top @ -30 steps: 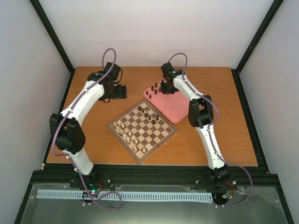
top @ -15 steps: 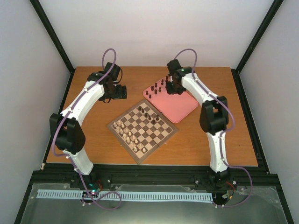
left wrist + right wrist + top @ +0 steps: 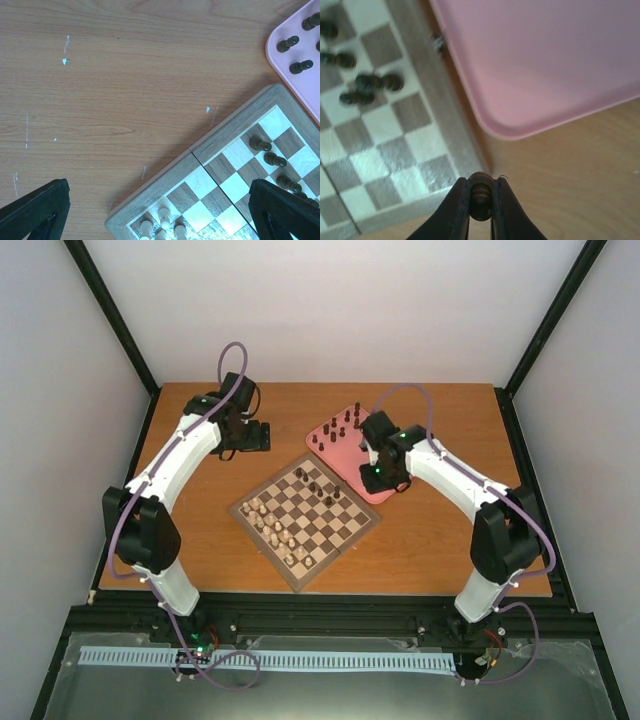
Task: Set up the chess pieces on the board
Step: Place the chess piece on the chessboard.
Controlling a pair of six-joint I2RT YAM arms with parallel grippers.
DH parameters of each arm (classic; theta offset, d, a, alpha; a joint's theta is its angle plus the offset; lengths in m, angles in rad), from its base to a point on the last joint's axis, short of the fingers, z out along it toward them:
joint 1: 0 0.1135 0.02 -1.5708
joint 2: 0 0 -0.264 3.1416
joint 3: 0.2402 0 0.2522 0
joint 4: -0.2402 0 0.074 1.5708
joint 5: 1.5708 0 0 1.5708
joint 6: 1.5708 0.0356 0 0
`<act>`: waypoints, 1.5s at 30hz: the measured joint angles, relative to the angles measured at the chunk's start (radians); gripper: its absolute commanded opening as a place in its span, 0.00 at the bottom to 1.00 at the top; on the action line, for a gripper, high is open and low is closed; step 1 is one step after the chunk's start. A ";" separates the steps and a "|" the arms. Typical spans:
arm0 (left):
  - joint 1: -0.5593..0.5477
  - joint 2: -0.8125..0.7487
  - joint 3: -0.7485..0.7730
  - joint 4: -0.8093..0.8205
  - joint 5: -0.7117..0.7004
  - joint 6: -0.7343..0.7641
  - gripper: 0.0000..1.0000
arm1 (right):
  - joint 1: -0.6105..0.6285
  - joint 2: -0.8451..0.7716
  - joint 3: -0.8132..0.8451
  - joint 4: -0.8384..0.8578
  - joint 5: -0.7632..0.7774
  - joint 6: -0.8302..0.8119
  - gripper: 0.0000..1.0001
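The board (image 3: 330, 530) lies diamond-wise at the table's middle. Several dark chess pieces (image 3: 318, 488) stand on its far side, and more stand on the pink tray (image 3: 345, 455) at its far left (image 3: 340, 428). My right gripper (image 3: 378, 475) hovers over the tray's near corner beside the board's edge. In the right wrist view it (image 3: 481, 187) is shut on one dark chess piece (image 3: 481, 197), with the board (image 3: 410, 145) to the left and the tray (image 3: 540, 60) above. My left gripper (image 3: 262, 436) hangs open beyond the board's far-left edge, its fingers (image 3: 37, 212) spread wide with nothing between them.
Pale chessmen (image 3: 275, 530) fill the board's near-left rows; a few (image 3: 165, 222) show at the corner in the left wrist view. That view also holds dark pieces on the board (image 3: 267, 152) and on the tray (image 3: 295, 55). Bare wood table lies to the left.
My right arm has swung from the tray's far side down to its near corner by the board, staying shut. The left arm has not moved.
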 measured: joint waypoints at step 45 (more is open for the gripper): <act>0.000 -0.027 -0.018 0.008 -0.003 0.004 1.00 | 0.224 0.231 0.066 0.074 -0.074 -0.027 0.06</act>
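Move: The light square next in the dark pawns' row, where the dark chess piece held in the right hand is bound, lies about 10 cm to that hand's left, 4 cm back and some 11 cm below. The nearest dark pawn stands about 13 cm left and 1 cm back; a taller dark piece is 10 cm left, 2 cm ahead; the pink tray's middle is 15 cm straight ahead. From the left hand the square is about 20 cm right, 10 cm back. The dark chess piece, still pinched in the right fingers, is carried about 10 cm left from beside the tray's near corner to over the chessboard. The hand swings back some 4–5 cm early on, then keeps going left while sinking about 6 cm in all towards the free square beside the last pawn, turning roughly 15 degrees counter-clockwise and slowing near the end. ##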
